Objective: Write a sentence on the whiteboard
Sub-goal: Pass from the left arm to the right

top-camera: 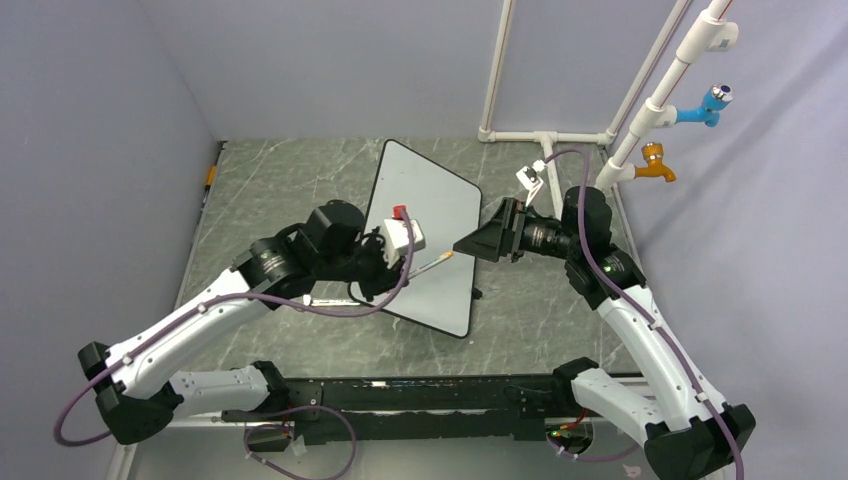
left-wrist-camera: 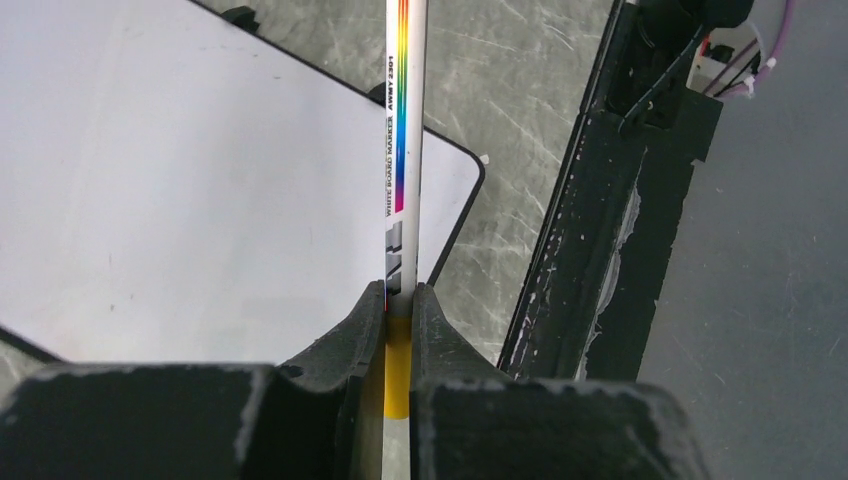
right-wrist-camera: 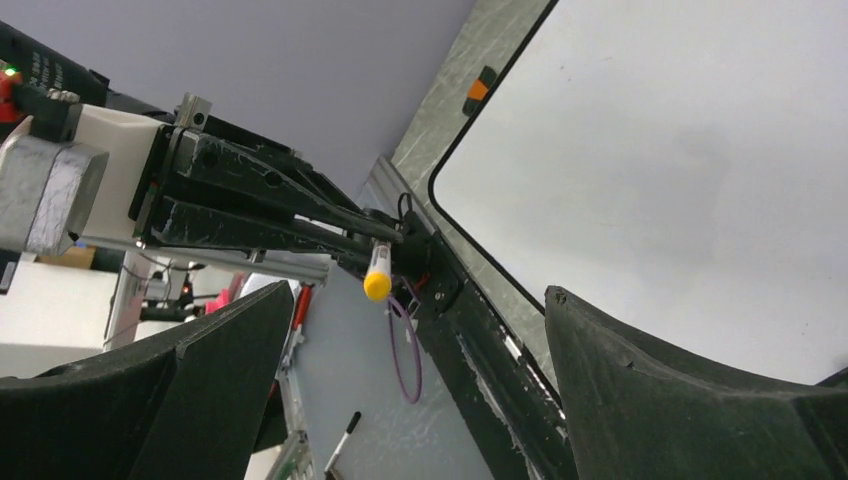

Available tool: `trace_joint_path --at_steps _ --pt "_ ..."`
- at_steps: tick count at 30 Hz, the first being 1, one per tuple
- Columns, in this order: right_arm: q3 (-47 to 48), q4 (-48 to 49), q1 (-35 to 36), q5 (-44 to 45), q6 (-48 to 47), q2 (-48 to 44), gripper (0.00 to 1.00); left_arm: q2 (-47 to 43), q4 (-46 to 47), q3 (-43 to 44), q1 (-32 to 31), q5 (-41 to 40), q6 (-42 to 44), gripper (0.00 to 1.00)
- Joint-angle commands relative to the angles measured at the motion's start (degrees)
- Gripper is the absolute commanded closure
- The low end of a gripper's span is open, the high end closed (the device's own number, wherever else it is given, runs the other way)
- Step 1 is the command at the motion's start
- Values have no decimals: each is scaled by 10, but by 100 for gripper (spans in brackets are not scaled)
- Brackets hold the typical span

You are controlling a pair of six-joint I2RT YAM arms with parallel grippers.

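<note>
The whiteboard (top-camera: 432, 215) lies flat and slanted on the grey marble-pattern table, its white face bare; no sentence shows on it. My left gripper (top-camera: 400, 275) hovers over the board's near left part, shut on a white marker (top-camera: 430, 264) with a rainbow stripe. The marker points right, its yellow-orange end (top-camera: 447, 256) toward my right gripper (top-camera: 468, 245). In the left wrist view the fingers (left-wrist-camera: 372, 320) clamp the marker (left-wrist-camera: 400, 150) above the whiteboard (left-wrist-camera: 200, 180). My right gripper (right-wrist-camera: 400, 400) is open and holds nothing, facing the marker's yellow end (right-wrist-camera: 377, 285) a short way off.
A white pipe frame with a blue tap (top-camera: 712, 102) and an orange tap (top-camera: 655, 165) stands at the back right. A black rail (top-camera: 420, 395) runs along the near edge. A spare black-capped pen (right-wrist-camera: 342, 445) lies below the table edge.
</note>
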Motion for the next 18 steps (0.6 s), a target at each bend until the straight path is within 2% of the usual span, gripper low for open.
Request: trace_joint_path --at_steps 1,3,6,18 --pt "-11 52 0 -52 18 3 0 34 8 44 -24 -8 50 100" --pt "-25 73 1 -60 34 3 1 53 5 61 -29 -9 59 100" --pt "-47 108 6 -75 60 3 6 76 11 80 -38 -7 71 100" --pt "-54 110 38 -44 70 32 29 157 18 157 -75 -53 89 100"
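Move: The marker, held near one end in the left fingers, reaches up and right. The right gripper it goes to is about 10 cm right, 5 ahead and 5 above. From the right hand, the marker's middle is some 6 cm left, 2 back and 3 below. The whiteboard's middle is about 5 cm ahead of the left hand, 1 right and 20 below. Left carries the marker 6 cm right between the right fingers, which sink and edge left 2 cm, partly closing. ##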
